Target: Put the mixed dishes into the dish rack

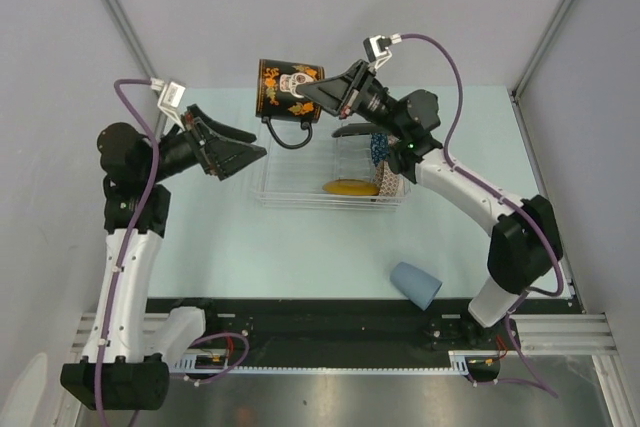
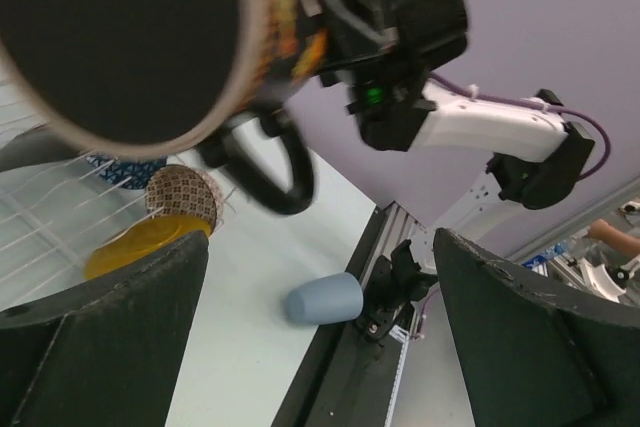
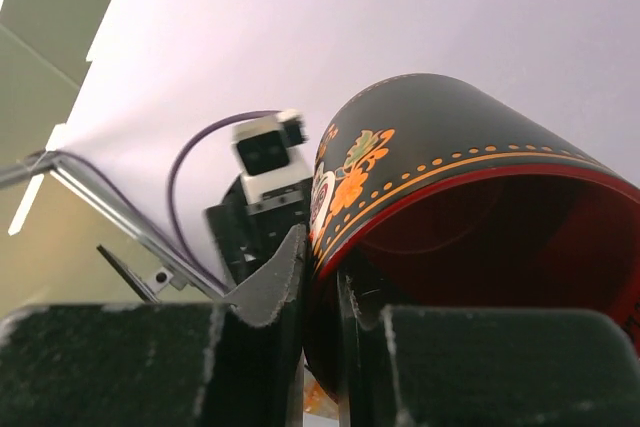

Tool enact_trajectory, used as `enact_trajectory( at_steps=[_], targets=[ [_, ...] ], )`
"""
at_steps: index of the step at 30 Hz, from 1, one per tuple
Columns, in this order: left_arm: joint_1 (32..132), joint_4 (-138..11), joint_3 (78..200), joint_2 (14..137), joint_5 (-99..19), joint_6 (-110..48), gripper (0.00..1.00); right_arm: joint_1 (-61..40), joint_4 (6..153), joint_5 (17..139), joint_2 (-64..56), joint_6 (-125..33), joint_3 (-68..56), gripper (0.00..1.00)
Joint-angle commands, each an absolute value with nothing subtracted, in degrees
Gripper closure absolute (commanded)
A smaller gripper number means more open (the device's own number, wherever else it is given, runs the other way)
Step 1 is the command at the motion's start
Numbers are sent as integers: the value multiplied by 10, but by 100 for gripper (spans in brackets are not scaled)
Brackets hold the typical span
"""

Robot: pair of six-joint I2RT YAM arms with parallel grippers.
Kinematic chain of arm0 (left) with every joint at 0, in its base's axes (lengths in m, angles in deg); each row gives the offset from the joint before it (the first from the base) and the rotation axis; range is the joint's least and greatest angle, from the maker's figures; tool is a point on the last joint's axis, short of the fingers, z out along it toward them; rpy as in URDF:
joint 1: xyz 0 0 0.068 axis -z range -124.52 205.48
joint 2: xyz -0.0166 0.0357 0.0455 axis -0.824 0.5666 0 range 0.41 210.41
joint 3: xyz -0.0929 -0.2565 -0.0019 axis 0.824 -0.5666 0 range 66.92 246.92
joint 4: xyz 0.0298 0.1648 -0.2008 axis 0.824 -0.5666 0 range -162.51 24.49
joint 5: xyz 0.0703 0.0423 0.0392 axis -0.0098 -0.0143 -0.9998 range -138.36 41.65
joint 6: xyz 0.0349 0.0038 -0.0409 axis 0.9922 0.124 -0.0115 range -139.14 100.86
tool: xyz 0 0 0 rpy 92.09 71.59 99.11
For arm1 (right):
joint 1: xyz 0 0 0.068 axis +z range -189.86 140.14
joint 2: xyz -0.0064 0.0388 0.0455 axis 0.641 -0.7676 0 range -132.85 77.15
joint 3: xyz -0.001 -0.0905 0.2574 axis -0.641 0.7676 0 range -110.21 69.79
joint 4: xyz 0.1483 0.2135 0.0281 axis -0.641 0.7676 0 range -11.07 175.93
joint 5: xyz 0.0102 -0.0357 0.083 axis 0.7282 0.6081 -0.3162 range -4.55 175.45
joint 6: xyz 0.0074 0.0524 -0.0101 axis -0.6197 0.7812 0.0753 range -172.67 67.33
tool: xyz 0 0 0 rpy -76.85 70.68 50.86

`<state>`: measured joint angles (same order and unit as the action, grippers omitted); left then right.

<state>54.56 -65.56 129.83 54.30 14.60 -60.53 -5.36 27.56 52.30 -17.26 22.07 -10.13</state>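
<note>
A black mug [image 1: 290, 90] with orange flowers, a red inside and a black handle hangs over the far left corner of the clear dish rack [image 1: 290, 182]. My right gripper [image 1: 318, 97] is shut on its rim, one finger inside and one outside, as the right wrist view shows [image 3: 325, 287]. My left gripper [image 1: 245, 147] stands open just left of the rack with nothing between its fingers [image 2: 110, 337]. The mug [image 2: 130, 37] fills the top of the left wrist view. A yellow saucer [image 1: 350, 187] and a patterned bowl [image 1: 385, 179] sit in the rack.
A light-blue cup [image 1: 416, 285] lies on its side on the table near the right arm's base, also in the left wrist view [image 2: 325, 299]. The black base rail [image 1: 330, 332] runs along the near edge. Grey walls close the sides and back.
</note>
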Motion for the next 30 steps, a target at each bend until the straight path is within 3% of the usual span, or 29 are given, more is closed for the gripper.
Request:
enact_trajectory(
  at_steps=[1,19,23,30],
  targets=[
    [597,-594,1316,554,103,-634,0,-44,99,589,-162,284,-125,100],
    [641,-614,1303,594,39,-581,1,-12,33,615,-223,327,-142,100],
    [658,-587,1310,614,40,-598,20,9,19,624,-239,325,-146,100],
    [661,-587,1307,616,30,-601,20,34,3,642,-268,324,-162,100]
  ],
)
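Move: The mug's handle hangs about 6 cm to the left hand's right, 3 cm ahead and 2 cm lower; the mug body sits 8 cm ahead, 6 cm right and 3 cm higher. From the left hand the rack is about 15 cm ahead, 13 cm right and 37 cm below, its yellow plate 10 cm ahead and 17 cm right. The right hand, holding the mug's rim, has the open left gripper about 9 cm to its left, 7 cm back and 7 cm lower. The right hand keeps its pinch on the mug's rim and, after a small swing forward and back, carries the mug about 3 cm left towards the left gripper, rolling it some 10 degrees so its left side rises. The left hand comes in with fingers wide, first to the right, then mainly forward and down under the mug's body, about 6 cm in all, and near the end closes its fingers by about a fifth around the handle. ##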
